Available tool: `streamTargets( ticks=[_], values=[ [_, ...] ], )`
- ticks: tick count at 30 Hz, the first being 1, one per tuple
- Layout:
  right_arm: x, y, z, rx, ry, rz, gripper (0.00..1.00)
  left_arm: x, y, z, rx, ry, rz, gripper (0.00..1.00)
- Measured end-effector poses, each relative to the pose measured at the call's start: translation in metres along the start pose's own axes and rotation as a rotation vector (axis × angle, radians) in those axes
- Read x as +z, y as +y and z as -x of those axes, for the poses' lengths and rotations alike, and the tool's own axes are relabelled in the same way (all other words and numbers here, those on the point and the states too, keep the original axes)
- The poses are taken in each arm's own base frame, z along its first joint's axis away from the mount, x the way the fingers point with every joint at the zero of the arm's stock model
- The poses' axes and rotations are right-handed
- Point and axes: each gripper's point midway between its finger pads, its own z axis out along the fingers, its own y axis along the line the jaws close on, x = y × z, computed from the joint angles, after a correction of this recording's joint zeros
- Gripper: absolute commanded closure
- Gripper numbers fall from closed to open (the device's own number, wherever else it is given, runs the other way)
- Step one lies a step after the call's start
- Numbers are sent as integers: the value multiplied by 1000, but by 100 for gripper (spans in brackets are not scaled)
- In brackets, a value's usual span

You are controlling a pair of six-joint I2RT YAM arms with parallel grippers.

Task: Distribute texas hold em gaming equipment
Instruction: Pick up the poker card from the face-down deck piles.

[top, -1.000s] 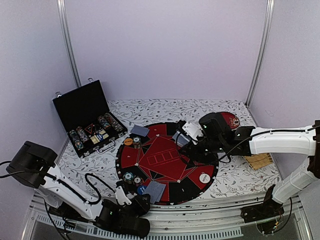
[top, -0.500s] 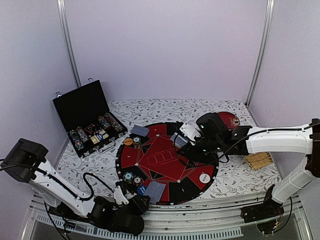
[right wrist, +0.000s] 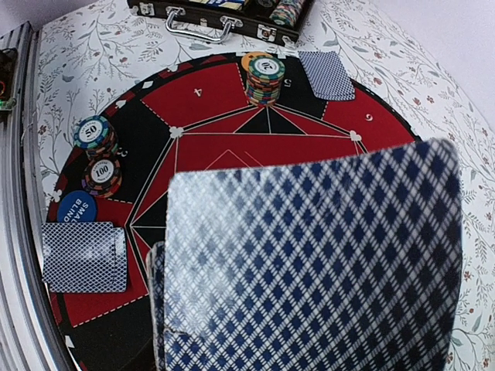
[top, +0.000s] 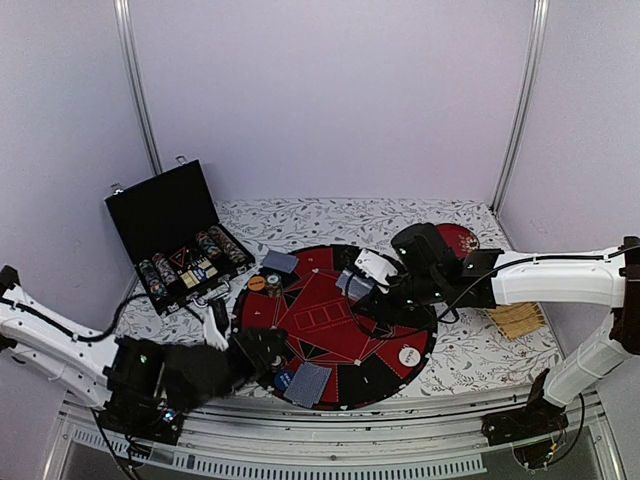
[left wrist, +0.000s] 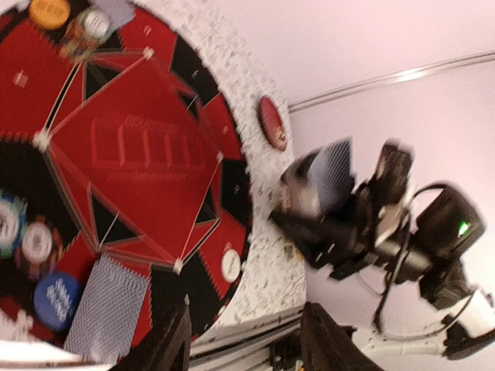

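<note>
Over the middle right of the round red and black poker mat (top: 330, 320), my right gripper (top: 362, 285) is shut on a stack of blue-backed playing cards (right wrist: 309, 263); the cards hide its fingers in the right wrist view. Dealt card pairs lie at the near seat (top: 308, 383) and the far left seat (top: 280, 262). Chip stacks (right wrist: 95, 135) stand by a blue button disc (right wrist: 76, 209). Another chip stack (right wrist: 264, 77) stands beside an orange disc (top: 257, 283). A white disc (top: 410, 355) lies near right. My left gripper (left wrist: 247, 348) hovers open and empty at the mat's near left.
An open black case (top: 180, 250) with chip rows stands at the back left. A dark red plate (top: 462, 240) and a straw-coloured slatted mat (top: 518, 322) lie to the right of the poker mat. The metal rail (top: 400, 440) runs along the front.
My left arm has swung out to the left and its gripper has risen from the front edge to the mat's near left, jaws wider. The right gripper and its cards shifted slightly left.
</note>
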Motion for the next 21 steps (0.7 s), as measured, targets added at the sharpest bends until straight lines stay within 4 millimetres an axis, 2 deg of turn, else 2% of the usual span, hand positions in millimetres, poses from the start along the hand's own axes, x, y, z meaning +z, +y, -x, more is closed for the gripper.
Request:
streamTargets(
  ticks=[2, 4, 5, 7, 10, 13, 15, 17, 21],
  values=[
    [0, 3, 1, -22, -4, 17, 49, 12, -25, 45, 30, -18, -59, 43],
    [0, 6, 2, -43, -10, 36, 49, 15, -45, 90, 99, -63, -112, 35],
    [0, 8, 2, -55, -13, 48, 49, 14, -56, 105, 149, -70, -138, 33],
    [-1, 12, 3, -74, -18, 67, 49, 14, -82, 117, 268, -34, -197, 32],
    [-3, 16, 11, -105, -40, 96, 48, 27, -121, 121, 423, 67, -273, 32],
    [-6, 20, 23, -130, -72, 119, 48, 52, -140, 110, 546, 196, -325, 27],
    [-10, 21, 35, -149, -101, 133, 48, 68, -137, 96, 595, 303, -351, 24],
    [-13, 22, 47, -163, -129, 143, 48, 82, -126, 84, 626, 407, -368, 24],
    [-14, 25, 63, -186, -163, 163, 48, 98, -108, 81, 655, 527, -393, 25]
  ],
)
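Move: The card to be taken next is on the deck in the right gripper, about 14 cm ahead of the left hand, 18 cm to its right and 2 cm lower. Below the left hand by some 15 cm are the small blind button, almost straight underneath, and the two dealt cards, 5 cm to the right and 1 cm back; the nearer chip stack stands 5 cm ahead, 2 cm left and 13 cm below. The deck sits in the right hand's fingers. Fast forward and up goes the empty left hand, some 13 cm out, arching to about 15 cm higher before dropping back 5 cm; after a short swing left it cuts right towards the deck, yawing about 45 degrees clockwise, fingertips tilting up and fingers opening wider. The right hand keeps its grip on the deck, lifting it and bringing it left towards the left hand with a slight counter-clockwise turn. ##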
